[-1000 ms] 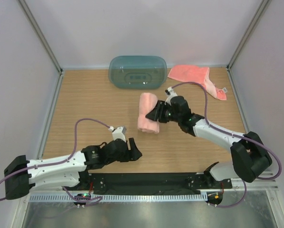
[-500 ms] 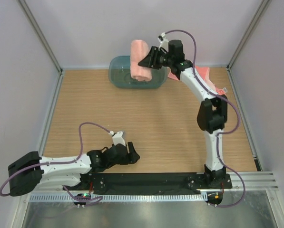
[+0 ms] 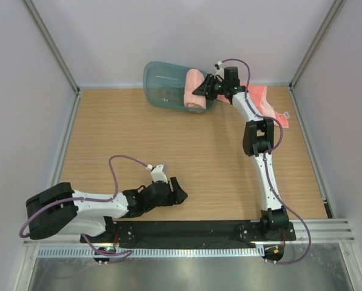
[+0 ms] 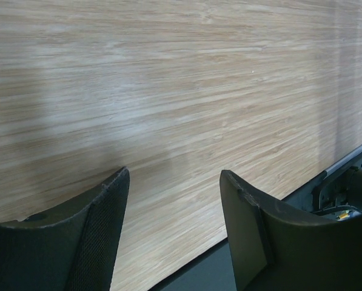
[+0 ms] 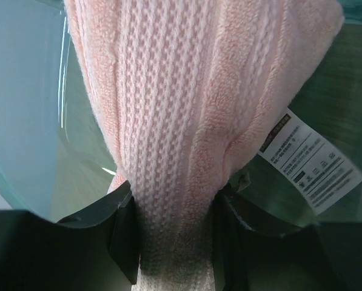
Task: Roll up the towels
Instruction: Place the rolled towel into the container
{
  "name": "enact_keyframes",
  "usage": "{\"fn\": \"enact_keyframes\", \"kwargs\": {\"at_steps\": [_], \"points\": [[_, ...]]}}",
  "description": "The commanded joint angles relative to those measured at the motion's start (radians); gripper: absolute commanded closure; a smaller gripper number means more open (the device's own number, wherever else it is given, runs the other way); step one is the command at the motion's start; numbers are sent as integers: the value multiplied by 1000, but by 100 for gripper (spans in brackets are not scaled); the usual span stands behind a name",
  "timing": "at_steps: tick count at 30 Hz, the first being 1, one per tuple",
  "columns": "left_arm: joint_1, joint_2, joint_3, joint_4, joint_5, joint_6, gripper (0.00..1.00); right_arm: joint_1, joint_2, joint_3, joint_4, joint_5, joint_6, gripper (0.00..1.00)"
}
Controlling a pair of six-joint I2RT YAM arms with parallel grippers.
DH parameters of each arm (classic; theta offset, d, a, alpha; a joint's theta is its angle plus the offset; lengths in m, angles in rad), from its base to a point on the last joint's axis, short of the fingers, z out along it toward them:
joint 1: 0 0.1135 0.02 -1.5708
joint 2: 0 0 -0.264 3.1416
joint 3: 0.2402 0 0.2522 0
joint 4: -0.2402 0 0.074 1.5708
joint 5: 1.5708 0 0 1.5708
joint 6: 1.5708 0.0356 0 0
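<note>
My right gripper (image 3: pixel 206 91) is stretched to the back of the table and shut on a rolled salmon-pink towel (image 3: pixel 194 97). It holds the roll inside the rim of the translucent teal tub (image 3: pixel 164 88), which sits tilted. In the right wrist view the towel (image 5: pixel 187 109) is pinched between both jaws of the gripper (image 5: pixel 174 236), its white tag (image 5: pixel 308 160) hangs to the right, and the tub wall (image 5: pixel 23 121) shows behind. A second pink towel (image 3: pixel 262 100) lies flat at the back right, partly behind the arm. My left gripper (image 3: pixel 177 193) is open and low over bare wood near the front edge, with nothing between its jaws (image 4: pixel 174 176).
The black mounting rail (image 3: pixel 193 230) runs along the near edge, and a corner of it shows in the left wrist view (image 4: pixel 344 182). Grey walls close in the table on the left, back and right. The left arm's purple cable (image 3: pixel 117 167) loops over the front left.
The right arm lifted the rolled towel from mid-table, carried it high to the back and lowered it into the tub, which tilted and shifted. The left gripper drew slightly narrower and edged right.
</note>
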Motion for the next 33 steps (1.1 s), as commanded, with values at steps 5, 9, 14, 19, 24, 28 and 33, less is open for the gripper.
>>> {"fn": "enact_keyframes", "kwargs": {"at_steps": [5, 9, 14, 19, 24, 28, 33], "points": [[-3, 101, -5, -147, 1, 43, 37, 17, -24, 43, -77, 22, -106, 82], [-3, 101, -3, -146, -2, 43, 37, 9, -53, 43, -85, 37, -115, 44], [-3, 96, -9, -144, -2, 37, 38, -20, -110, 40, -98, 63, -100, 26], [-3, 88, -15, -141, -2, 35, 38, -43, -178, 37, -112, 76, -89, 13], [-3, 78, -26, -135, -2, 31, 38, -57, -242, 28, -121, 85, -81, 2], [-3, 79, -26, -135, 0, 29, 38, -75, -328, -47, -102, 120, -78, 0], [-3, 73, -31, -135, 1, 31, 38, -135, -429, -156, -120, 299, -84, 0]]}}
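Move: The right hand still pinches the rolled towel inside the container; the towel's middle is about 1 cm ahead and 1 cm left of the hand point. The container's middle lies some 6 cm to this hand's left, 3 cm ahead and 3 cm below. The folded towel is on the table roughly 18 cm right, 4 cm ahead and 7 cm below. From the idle left hand, the rolled towel lies about 50 cm ahead and 5 cm to the right. Hovering almost in place at first, the right hand opens its half-closed fingers wide and lets go of the rolled towel inside the container. It then climbs about 14 cm while swinging roughly 9 cm right, out over the container's right side towards the folded towel, the wrist turning some 10 degrees clockwise and tipping up about as much. ##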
